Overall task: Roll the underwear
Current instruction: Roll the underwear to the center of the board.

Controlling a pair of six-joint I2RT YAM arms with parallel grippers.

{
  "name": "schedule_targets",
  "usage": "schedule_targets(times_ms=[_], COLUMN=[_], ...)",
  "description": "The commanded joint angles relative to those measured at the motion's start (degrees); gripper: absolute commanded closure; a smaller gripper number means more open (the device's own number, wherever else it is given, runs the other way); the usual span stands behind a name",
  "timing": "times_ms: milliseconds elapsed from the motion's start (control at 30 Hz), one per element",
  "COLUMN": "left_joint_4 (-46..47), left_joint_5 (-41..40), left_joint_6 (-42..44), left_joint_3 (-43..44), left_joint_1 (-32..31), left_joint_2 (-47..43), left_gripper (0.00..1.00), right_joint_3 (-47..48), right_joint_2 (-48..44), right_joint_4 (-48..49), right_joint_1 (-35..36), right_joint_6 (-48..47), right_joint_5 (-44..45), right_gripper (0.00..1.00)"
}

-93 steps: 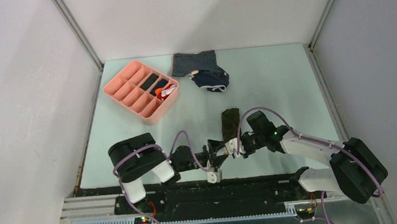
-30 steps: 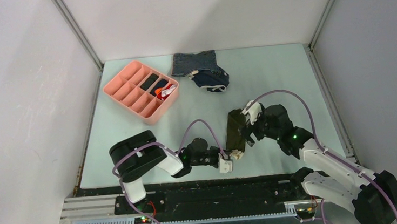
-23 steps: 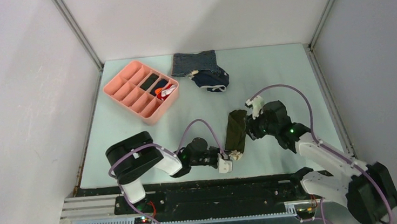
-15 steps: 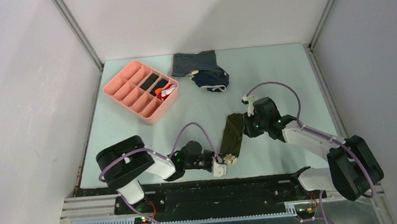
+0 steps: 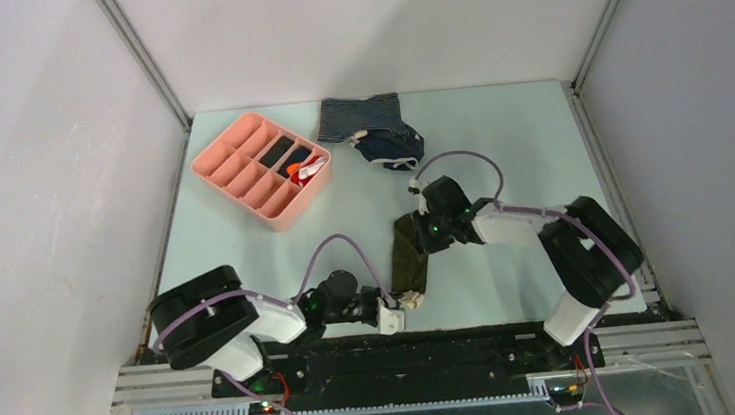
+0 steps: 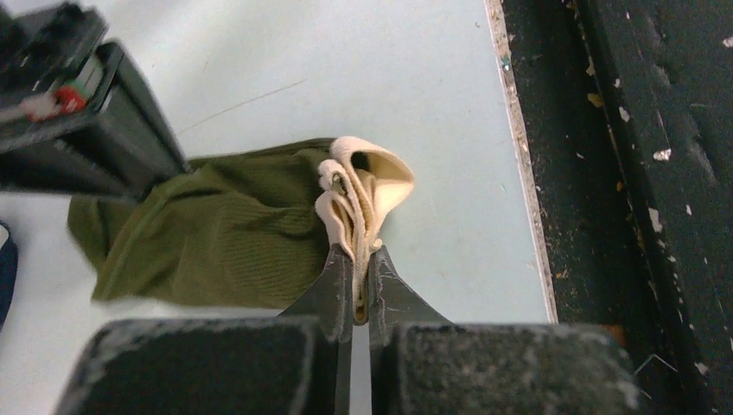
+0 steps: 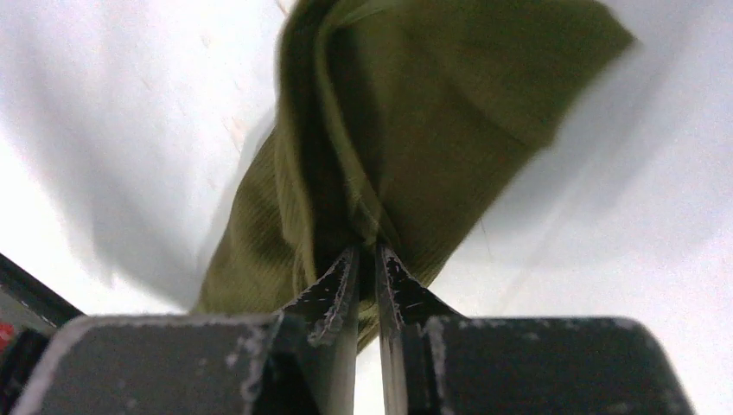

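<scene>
The underwear (image 5: 410, 252) is a narrow strip of dark olive-green cloth on the pale table, stretched between my two grippers. Its near end carries a cream band (image 6: 367, 186). My left gripper (image 5: 404, 303) is shut on that band, as the left wrist view shows (image 6: 356, 249). At the strip's far end, my right gripper (image 5: 424, 231) is shut on a pinch of the olive cloth (image 7: 406, 112), jaws nearly together (image 7: 366, 249).
A pink divided tray (image 5: 262, 169) holding small dark items stands at the back left. A blue-grey striped garment (image 5: 361, 116) and a navy white-trimmed garment (image 5: 391, 149) lie at the back centre. The table's dark front edge (image 6: 605, 173) runs just beside the left gripper.
The right gripper has closed on the far end of the underwear and moved left and back. The strip and the left gripper have shifted left with it.
</scene>
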Motion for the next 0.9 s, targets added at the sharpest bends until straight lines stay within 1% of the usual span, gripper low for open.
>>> schedule_targets(times_ms=[0,133,200,233,300,333,367,400,433,467,500,533,567,600,700,800,867], left_joint_4=[-5.7,-10.1,-13.9,-16.3,-20.1,-22.8,-24.5,-28.6,-31.2,-36.8,-39.5,-44.5,-47.0,-51.6,-58.2,-63.2,-65.6], left_joint_5=[-1.1,-0.8,-0.1,0.1,1.3,3.2,4.6,8.0,9.8,13.3,14.8,17.4,18.6,21.0,25.6,30.4,32.8], left_joint_6=[-2.0,-2.4,-2.2,-2.3,-3.6,-4.9,-5.6,-7.1,-7.5,-8.1,-8.2,-8.4,-8.4,-8.4,-10.0,-14.4,-16.8], left_joint_3=[-2.1,0.2,2.9,4.1,8.7,10.0,12.5,14.0,17.4,19.2,22.8,24.5,28.0,29.7,37.2,42.1,45.2], left_joint_1=[0.0,0.0,-0.1,0.0,0.7,1.7,2.3,3.7,4.5,6.1,6.7,8.1,8.7,9.9,12.5,15.1,16.1], left_joint_2=[-3.4,-4.3,-3.6,-2.9,-1.9,-1.6,-0.8,-0.4,0.8,1.5,3.1,3.8,5.2,7.1,11.1,16.8,19.8], left_gripper=[1.00,1.00,1.00,1.00,1.00,1.00,1.00,1.00,1.00,1.00,1.00,1.00,1.00,1.00,1.00,1.00,1.00], right_joint_3=[8.9,16.9,18.5,18.4,16.3,14.2,12.9,10.4,8.9,5.5,3.7,0.1,-1.6,-4.4,-8.1,-9.8,-10.3], right_joint_2=[8.4,13.2,11.9,10.9,4.9,3.0,-1.2,-3.4,-7.5,-9.6,-13.4,-15.2,-18.5,-19.9,-24.9,-27.4,-29.2], right_joint_4=[7.3,5.6,4.6,4.1,3.3,3.4,3.6,3.8,3.7,4.1,4.5,5.2,5.5,5.6,4.8,2.9,1.1], right_joint_1=[0.2,0.2,-0.4,-1.2,-3.2,-4.9,-5.9,-7.5,-8.2,-9.1,-9.3,-9.3,-9.1,-8.3,-7.4,-7.1,-6.1], right_joint_6=[0.8,-0.6,-1.8,-3.1,-5.6,-6.4,-8.0,-8.8,-10.2,-10.9,-12.5,-14.1,-15.6,-16.2,-15.6,-16.2,-23.4], right_joint_5=[-2.4,-4.1,-3.8,-3.6,-4.3,-5.0,-7.3,-10.1,-11.4,-14.1,-15.3,-18.3,-19.8,-21.6,-22.0,-22.7,-24.5], right_gripper=[0.84,0.81,0.68,0.58,0.49,0.47,0.44,0.43,0.42,0.42,0.41,0.42,0.42,0.42,0.43,0.45,0.47])
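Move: The left hand still grips the underwear's cream waistband, practically at its fingertips; the middle of the olive strip lies about 9 cm ahead of that hand and 2 cm to its right, nearly level. From the right hand, low at the strip's right edge, the middle is some 2 cm back and 4 cm left, and the waistband 12 cm back and 4 cm left. The navy garment is about 19 cm ahead of the right hand and 5 cm left. Low over the board, the right hand carries on forward and left along the underwear towards its far end, about 6 cm each way, then opens its fingers to roughly half and comes free, lifting some 11 cm while swinging back and right to hover near its starting spot. The left hand keeps its pinch on the waistband and, after a short drift left, shifts about 4 cm right and 3 cm forward with a slight rise, rolling its right-pointing fingers nearly 40 degrees so their top side goes forward, the way the roll should go. ##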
